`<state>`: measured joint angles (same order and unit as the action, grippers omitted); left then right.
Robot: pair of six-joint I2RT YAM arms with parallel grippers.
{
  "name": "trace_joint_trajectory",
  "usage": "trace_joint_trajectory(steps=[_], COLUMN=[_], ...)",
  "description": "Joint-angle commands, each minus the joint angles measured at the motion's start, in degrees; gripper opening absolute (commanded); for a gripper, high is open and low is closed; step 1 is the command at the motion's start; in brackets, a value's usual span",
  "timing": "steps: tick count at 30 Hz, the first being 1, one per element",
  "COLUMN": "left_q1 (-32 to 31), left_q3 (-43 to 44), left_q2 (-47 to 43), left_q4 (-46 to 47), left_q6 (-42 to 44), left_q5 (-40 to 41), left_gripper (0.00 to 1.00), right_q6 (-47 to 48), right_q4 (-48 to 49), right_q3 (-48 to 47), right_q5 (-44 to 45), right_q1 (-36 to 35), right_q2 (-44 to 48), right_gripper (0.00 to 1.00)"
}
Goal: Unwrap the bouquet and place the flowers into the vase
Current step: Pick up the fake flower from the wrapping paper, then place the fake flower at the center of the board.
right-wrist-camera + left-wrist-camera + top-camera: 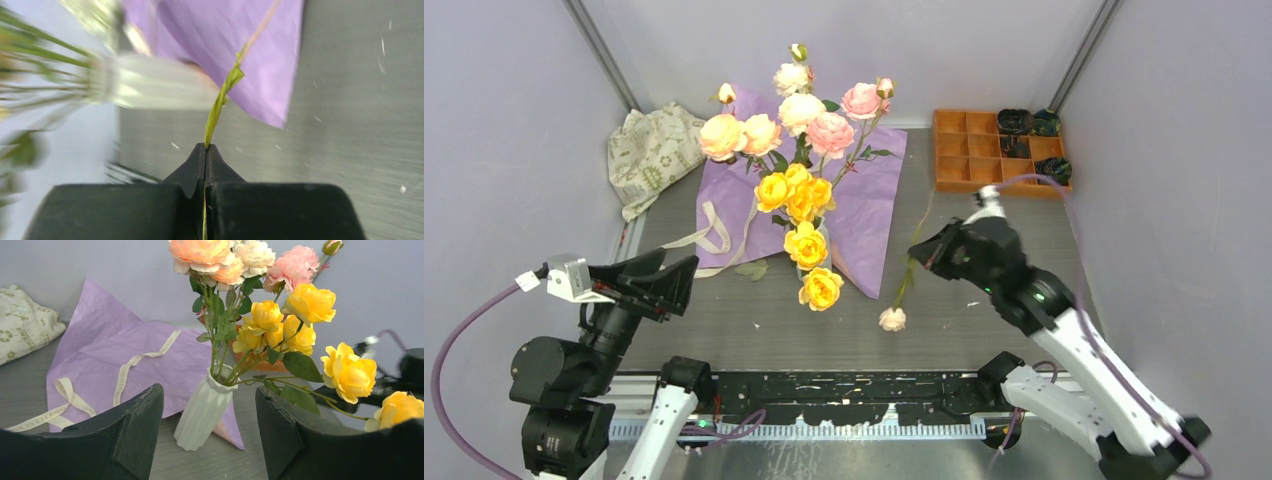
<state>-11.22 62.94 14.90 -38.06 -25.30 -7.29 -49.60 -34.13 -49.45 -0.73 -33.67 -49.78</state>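
The white ribbed vase stands on the table holding most of the flowers, peach, pink, cream and yellow roses. The bouquet's purple paper lies flat behind it, with the cream ribbon loose to the left. My right gripper is shut on the green stem of one more flower, whose pale bloom is held well above the table, right of the vase. My left gripper is open and empty, left of the vase, which shows between its fingers.
An orange compartment tray with dark items sits at the back right. A printed cloth bag lies at the back left. A loose leaf lies near the ribbon. Grey walls close in on three sides.
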Motion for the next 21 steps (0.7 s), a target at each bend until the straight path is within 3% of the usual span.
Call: trace_joint_trajectory(steps=[1, 6, 11, 15, 21], left_q1=[0.3, 0.3, 0.3, 0.3, 0.3], left_q3=[-1.1, -1.2, -0.5, 0.3, 1.2], left_q2=[1.3, 1.5, 1.5, 1.5, 1.5], left_q4=[5.9, 6.4, 6.5, 6.4, 5.9], left_q6=[-1.6, -1.9, -2.3, -2.5, -2.4], left_q5=[-3.0, -3.8, -4.6, -4.9, -5.4], left_gripper=[0.68, 0.68, 0.68, 0.68, 0.68], right_q6=[-10.3, -23.8, -37.2, -46.5, -54.1], right_q4=[-5.3, -6.1, -4.4, -0.4, 9.2], right_q3=[-6.1, -3.4, 2.0, 6.1, 6.4], right_q5=[15.6, 22.9, 27.0, 33.1, 42.9], right_q1=[-0.4, -0.4, -0.4, -0.4, -0.2], right_q2=[12.5, 23.8, 25.7, 21.2, 6.9], right_gripper=[0.01, 0.01, 0.01, 0.01, 0.01])
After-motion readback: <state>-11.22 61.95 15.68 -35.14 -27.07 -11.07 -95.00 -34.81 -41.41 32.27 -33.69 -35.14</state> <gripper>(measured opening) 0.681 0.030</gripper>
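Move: The right gripper already holds the white flower by its leafy stem, clear of the table; the vase it is bound for stands about 18 cm to its left and 7 cm ahead, the vase's middle some 10 cm lower. The lowest yellow rose hangs about 15 cm left and 6 cm back. The purple wrapping paper centres roughly 24 cm ahead and 22 cm left, 20 cm below. From the left gripper the vase is about 16 cm ahead, 12 cm right and 30 cm down. Keep the right fingers shut on the stem and swing the flower up and to the right, away from the vase, rising about 13 cm. Then let the hand sink again by some 10 cm while reaching forward, and turn the wrist clockwise roughly 50 degrees throughout, its left side rising, until the fingers point forward and slightly down. ##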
